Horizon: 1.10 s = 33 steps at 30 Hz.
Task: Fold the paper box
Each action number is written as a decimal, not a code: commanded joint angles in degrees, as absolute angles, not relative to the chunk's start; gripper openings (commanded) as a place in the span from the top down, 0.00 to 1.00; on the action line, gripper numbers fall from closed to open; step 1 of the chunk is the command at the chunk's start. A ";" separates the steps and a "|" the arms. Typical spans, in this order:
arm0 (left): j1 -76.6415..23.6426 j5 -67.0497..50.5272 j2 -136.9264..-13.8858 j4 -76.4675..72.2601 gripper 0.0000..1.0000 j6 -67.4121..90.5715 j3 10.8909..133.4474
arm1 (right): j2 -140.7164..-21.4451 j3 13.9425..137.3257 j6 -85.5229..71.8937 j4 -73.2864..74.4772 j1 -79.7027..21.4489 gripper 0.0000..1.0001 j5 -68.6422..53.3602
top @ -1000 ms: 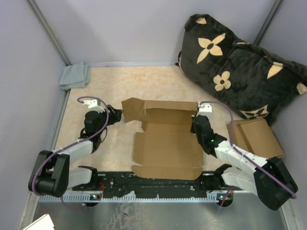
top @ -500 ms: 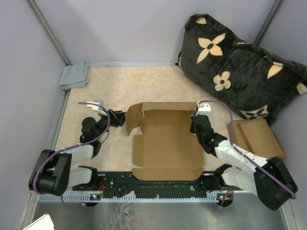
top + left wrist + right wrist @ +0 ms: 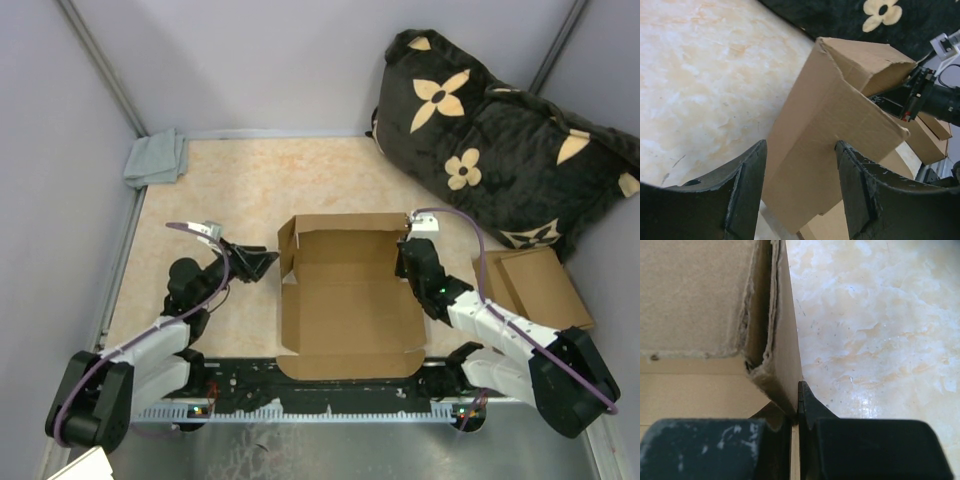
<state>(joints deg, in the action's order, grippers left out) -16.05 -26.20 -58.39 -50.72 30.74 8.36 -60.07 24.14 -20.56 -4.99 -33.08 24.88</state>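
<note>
The paper box (image 3: 345, 300) lies in the middle of the tabletop, brown and unprinted, with its back wall and left side flap raised. My left gripper (image 3: 262, 262) points at the left flap from the left. In the left wrist view its fingers (image 3: 747, 190) stand apart, and the upright cardboard flap (image 3: 840, 115) fills the gap ahead of them. My right gripper (image 3: 405, 262) is at the box's right rear corner. In the right wrist view it (image 3: 799, 405) is shut on the thin edge of the box's right wall (image 3: 785, 340).
A black pillow with tan flowers (image 3: 500, 140) leans at the back right. A stack of flat cardboard pieces (image 3: 535, 285) lies right of my right arm. A grey cloth (image 3: 157, 158) sits in the back left corner. Grey walls close in both sides.
My left arm has swung right toward the box, and the box's left flap has gone from splayed outward to nearly upright. The left jaws have narrowed a little. The right gripper has kept its hold.
</note>
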 commanded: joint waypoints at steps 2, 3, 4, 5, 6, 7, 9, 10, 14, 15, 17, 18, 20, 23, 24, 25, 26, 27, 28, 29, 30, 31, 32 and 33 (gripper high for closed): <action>-19.06 -24.64 -55.57 -44.41 0.35 27.54 8.89 | -60.41 26.55 -20.48 -5.62 -32.78 1.00 23.13; -19.37 -24.24 -55.75 -43.88 0.35 27.03 9.38 | -60.47 26.69 -20.48 -5.62 -32.78 1.00 23.01; -19.42 -23.77 -56.06 -42.85 0.35 26.85 9.85 | -60.62 26.90 -20.46 -5.52 -32.78 1.00 22.97; -19.48 -23.29 -56.47 -42.33 0.35 26.77 10.28 | -60.81 27.19 -20.44 -5.20 -32.78 1.00 23.12; -19.50 -22.80 -56.78 -42.08 0.35 26.72 10.56 | -60.99 27.63 -20.54 -4.72 -32.81 1.00 23.46; -19.51 -21.77 -57.23 -41.83 0.35 26.55 10.88 | -61.28 27.99 -20.56 -4.28 -32.79 1.00 23.63; -19.51 -19.94 -57.92 -40.16 0.35 25.82 11.97 | -61.93 28.63 -20.48 -3.74 -32.81 1.00 24.19; -19.51 -19.04 -58.28 -39.23 0.35 25.29 12.56 | -62.22 29.11 -20.44 -3.32 -32.79 1.00 24.51; -19.51 -15.82 -58.79 -38.03 0.35 23.67 14.38 | -63.91 31.56 -20.15 -1.02 -32.78 1.00 25.07; -19.51 -15.01 -58.83 -37.90 0.35 23.21 14.79 | -64.35 32.44 -20.13 -0.04 -32.78 1.00 25.12; -19.48 -13.92 -59.18 -38.21 0.34 22.13 15.68 | -65.21 33.89 -19.82 0.91 -32.78 1.00 24.86; -19.51 -13.59 -59.54 -38.65 0.34 21.63 15.98 | -65.62 34.65 -19.59 1.29 -32.78 1.00 24.67; -19.47 -13.36 -60.66 -40.19 0.33 21.08 16.44 | -66.65 36.08 -19.09 2.08 -32.78 1.00 24.34; -19.46 -14.31 -63.79 -43.98 0.33 20.79 16.74 | -67.79 37.35 -18.50 1.97 -32.70 1.00 23.09; -19.48 -14.45 -64.46 -44.87 0.33 20.71 16.88 | -68.10 37.66 -18.42 2.02 -32.63 1.00 22.80; -19.45 -14.44 -65.54 -45.67 0.33 20.52 17.14 | -68.67 38.11 -18.38 2.16 -32.49 1.00 22.38; -19.47 -14.63 -66.77 -46.35 0.33 20.37 17.40 | -69.17 38.54 -18.37 2.39 -32.39 1.00 21.94; -19.46 -14.63 -67.54 -46.86 0.33 20.15 17.59 | -70.03 38.96 -18.30 2.64 -32.35 1.00 21.70; -19.43 -14.57 -68.41 -47.45 0.32 19.94 17.72 | -70.76 39.53 -18.28 3.07 -32.22 1.00 21.59; -19.42 -14.09 -69.09 -48.06 0.32 19.90 17.83 | -71.52 40.19 -18.34 3.59 -32.04 1.00 21.62; -19.42 -13.68 -69.87 -48.87 0.32 19.83 17.86 | -72.27 40.73 -18.42 4.09 -31.93 1.00 21.62; -19.38 -13.40 -70.54 -49.70 0.32 19.74 17.77 | -72.90 41.25 -18.53 4.47 -31.71 1.00 21.58; -19.42 -13.27 -71.08 -50.56 0.32 19.68 17.69 | -73.44 41.69 -18.54 4.75 -31.59 1.00 21.49; -19.40 -13.34 -71.62 -51.34 0.32 19.63 17.73 | -73.86 42.09 -18.54 4.80 -31.49 1.00 21.45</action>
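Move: The paper box's left flap, turned back from the upright far wall, is about 5 cm ahead of my open left hand, 5 cm to its right and some 5 cm lower. The box's far-left corner is roughly 12 cm ahead and 8 cm right of that hand, and the box floor about 10 cm back and 25 cm right, well below. From my right hand, already pinching the far-right corner, the left flap lies about 32 cm left, nearly level front to back. I ease my left hand back a centimetre and down beside the left flap, then send it about 6 cm forward along the flap's outside towards the far-left corner, rolling its left side up some 10 degrees, fingers staying open. My right hand keeps its pinch on the far-right corner and carries it about 3 cm forward and left, tipping slightly down. ##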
